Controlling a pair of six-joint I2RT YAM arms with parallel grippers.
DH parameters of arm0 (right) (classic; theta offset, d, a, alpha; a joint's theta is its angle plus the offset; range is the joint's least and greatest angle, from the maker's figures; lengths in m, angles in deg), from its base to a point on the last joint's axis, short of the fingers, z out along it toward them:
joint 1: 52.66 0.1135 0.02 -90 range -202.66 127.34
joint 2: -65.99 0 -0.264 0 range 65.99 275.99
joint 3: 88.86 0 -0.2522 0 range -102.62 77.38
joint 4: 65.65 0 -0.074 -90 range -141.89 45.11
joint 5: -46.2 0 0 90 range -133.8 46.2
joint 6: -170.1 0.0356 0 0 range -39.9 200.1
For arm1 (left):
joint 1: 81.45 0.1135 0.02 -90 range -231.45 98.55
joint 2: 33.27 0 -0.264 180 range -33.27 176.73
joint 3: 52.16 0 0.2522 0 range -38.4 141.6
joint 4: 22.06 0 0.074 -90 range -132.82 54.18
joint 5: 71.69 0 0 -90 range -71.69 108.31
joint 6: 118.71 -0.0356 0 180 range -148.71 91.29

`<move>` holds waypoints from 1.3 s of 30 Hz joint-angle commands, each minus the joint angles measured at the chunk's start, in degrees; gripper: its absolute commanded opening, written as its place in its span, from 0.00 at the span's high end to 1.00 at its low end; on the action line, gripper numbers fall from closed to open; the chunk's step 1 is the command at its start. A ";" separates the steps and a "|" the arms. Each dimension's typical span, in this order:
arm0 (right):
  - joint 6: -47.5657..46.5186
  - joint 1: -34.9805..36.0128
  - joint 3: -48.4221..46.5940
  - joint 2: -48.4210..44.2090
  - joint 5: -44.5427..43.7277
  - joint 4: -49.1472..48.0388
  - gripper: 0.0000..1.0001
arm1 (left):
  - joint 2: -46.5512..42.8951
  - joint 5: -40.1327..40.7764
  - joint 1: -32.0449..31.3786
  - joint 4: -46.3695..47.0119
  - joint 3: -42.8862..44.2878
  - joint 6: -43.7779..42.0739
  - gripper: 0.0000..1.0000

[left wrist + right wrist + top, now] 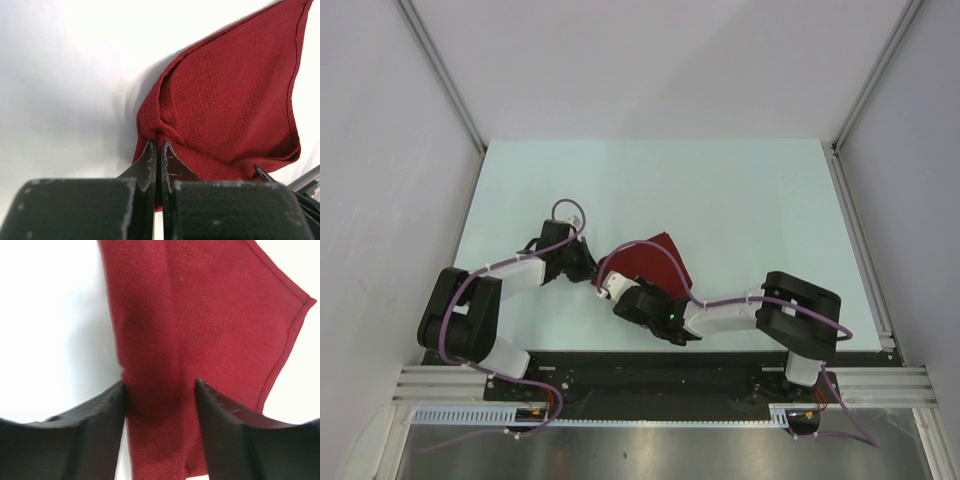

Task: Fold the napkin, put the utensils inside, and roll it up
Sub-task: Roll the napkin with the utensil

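The dark red napkin (655, 258) lies partly folded and rolled near the table's middle. My left gripper (592, 268) is shut, pinching a bunched edge of the napkin (220, 95) at its left end. My right gripper (616, 289) is open, its fingers (107, 402) standing on either side of a rolled ridge of the napkin (200, 315). No utensils show in any view; they are hidden or out of view.
The pale table (740, 200) has a raised rail (860, 250) along its right edge. White walls stand on both sides. The right arm's body (720, 315) reaches leftward across the near part of the table. A black base strip (660, 375) runs along the near edge.
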 commanded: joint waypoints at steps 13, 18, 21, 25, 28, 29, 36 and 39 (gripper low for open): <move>8.86 -16.19 -8.71 4.30 51.10 20.78 0.89 | -5.86 4.41 3.91 -1.66 5.22 -1.78 0.34; 12.82 -19.62 -13.81 7.02 61.80 25.19 0.90 | -13.75 9.16 3.91 -1.75 1.53 -1.61 0.31; 15.29 -21.73 -16.36 9.04 67.27 25.90 0.91 | -18.32 6.97 3.91 1.93 -3.73 -1.61 0.31; 18.19 -25.68 -18.04 12.30 73.42 24.85 0.91 | -20.10 3.19 3.82 7.12 -7.69 -1.35 0.31; 19.42 -28.94 -19.27 16.07 78.87 24.14 0.91 | -18.62 0.82 3.12 9.32 -9.11 -1.08 0.32; 19.60 -29.55 -19.70 16.95 81.32 24.06 0.91 | -18.17 0.38 2.86 9.85 -9.29 -1.08 0.32; 19.86 -34.38 -22.87 23.90 88.11 24.67 0.91 | -13.52 -1.21 1.89 14.86 -9.82 -0.73 0.31; 20.21 -35.53 -23.05 25.75 90.31 24.23 0.91 | -10.44 -2.17 1.54 16.88 -9.38 -0.47 0.31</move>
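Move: The left hand still pinches the roll's left end. The open right fingers straddle the roll's middle, about 1 cm to their left and 1 cm below; from the left hand this middle lies some 6 cm back and 11 cm right. From the right hand, the roll's near end is about 5 cm back and 6 cm right, and the napkin's far corner roughly 14 cm ahead and 5 cm right. Right pinches the roll, tipping some 90 degrees down and back; left lets go, rises 7 cm, sinks halfway. ##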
